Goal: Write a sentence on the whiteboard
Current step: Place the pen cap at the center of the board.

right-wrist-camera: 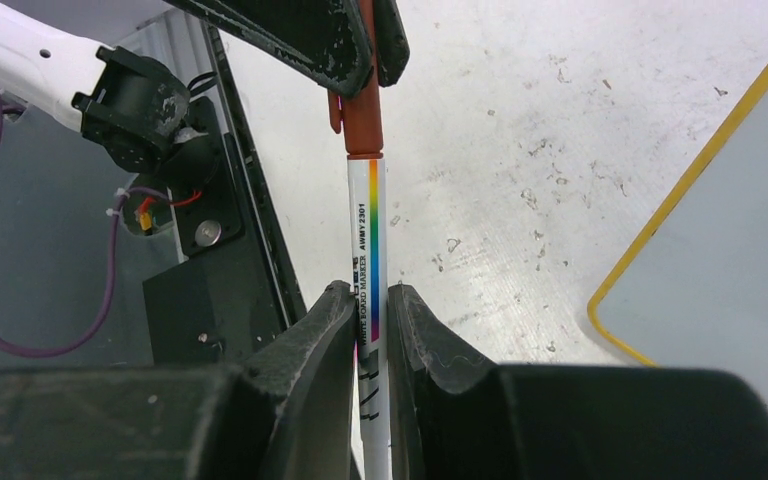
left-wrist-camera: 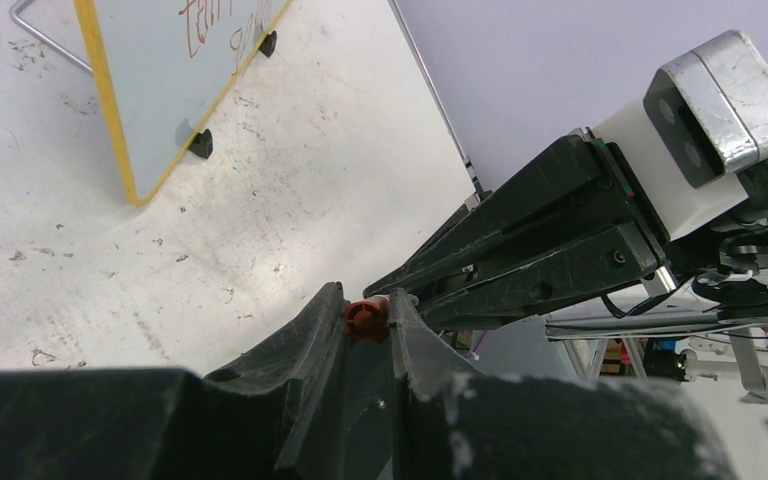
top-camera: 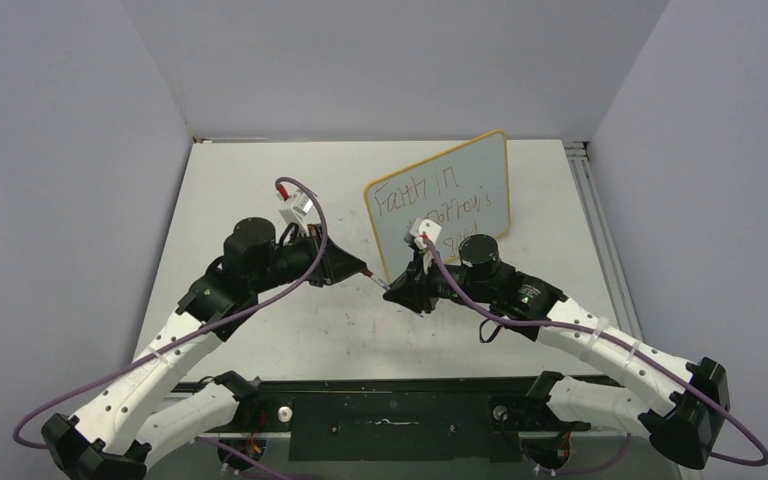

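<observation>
The whiteboard (top-camera: 460,180) stands upright at the table's middle back, yellow-framed, with the reddish-brown sentence (top-camera: 430,195) written on it in three lines. Its lower corner and black feet show in the left wrist view (left-wrist-camera: 150,110), its edge in the right wrist view (right-wrist-camera: 720,250). In front of the board both grippers meet tip to tip. My right gripper (right-wrist-camera: 370,300) is shut on the white marker (right-wrist-camera: 370,230). My left gripper (left-wrist-camera: 365,308) is shut on the marker's red cap (left-wrist-camera: 365,320), which sits against the barrel's end (right-wrist-camera: 362,115). From above, the marker (top-camera: 381,285) is mostly hidden between the fingers.
The right arm (top-camera: 520,295) partly hides the board's lower lines. A metal rail (top-camera: 600,230) runs along the table's right edge. The black base plate (top-camera: 390,420) lies at the near edge. Purple cables (top-camera: 300,270) loop over both arms.
</observation>
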{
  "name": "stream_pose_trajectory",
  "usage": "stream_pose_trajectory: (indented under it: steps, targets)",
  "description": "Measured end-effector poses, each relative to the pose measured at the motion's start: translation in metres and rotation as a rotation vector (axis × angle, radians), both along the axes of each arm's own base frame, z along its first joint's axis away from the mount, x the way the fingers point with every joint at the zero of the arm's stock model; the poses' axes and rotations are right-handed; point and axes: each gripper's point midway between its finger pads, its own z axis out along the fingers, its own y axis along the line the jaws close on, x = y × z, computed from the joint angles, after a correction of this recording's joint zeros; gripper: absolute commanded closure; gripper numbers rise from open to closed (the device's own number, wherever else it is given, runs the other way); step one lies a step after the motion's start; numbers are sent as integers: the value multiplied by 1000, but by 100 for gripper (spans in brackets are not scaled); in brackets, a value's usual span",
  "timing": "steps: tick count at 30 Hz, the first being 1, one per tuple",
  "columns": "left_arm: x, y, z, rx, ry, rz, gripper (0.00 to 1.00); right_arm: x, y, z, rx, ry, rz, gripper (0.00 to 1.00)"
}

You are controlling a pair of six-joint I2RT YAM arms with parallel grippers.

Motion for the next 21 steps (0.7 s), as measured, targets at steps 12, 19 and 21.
stream_pose_trajectory:
  steps: [12,19,21]
  targets:
    - [19,26,19,-46,-42,134,100,-7,-5,-23,-49,51,0,95]
    - [30,40,39,-84,-119,210,100,-25,-27,-79,-233,193,-18,95]
    - [30,41,40,-86,-121,213,100,-22,-28,-77,-231,187,-42,95]
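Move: The left gripper already holds the red pen cap, still on the end of the marker; the marker's middle, in the right gripper, lies about 5 cm to its right, 4 cm back and 4 cm lower. The whiteboard's middle is roughly 26 cm ahead of the left hand, 17 cm right and 15 cm below. From the right gripper, the cap sits about 4 cm ahead, 5 cm left and 4 cm higher. Keep both grippers shut and ease the cap and marker apart, barely creeping at first, then part them abruptly: take the left gripper some 6 cm left, up and forward, away from the marker, swinging it about 12 degrees counter-clockwise. Let the right gripper drop some 8 cm, drifting slightly right and back, its fingers dipping. ##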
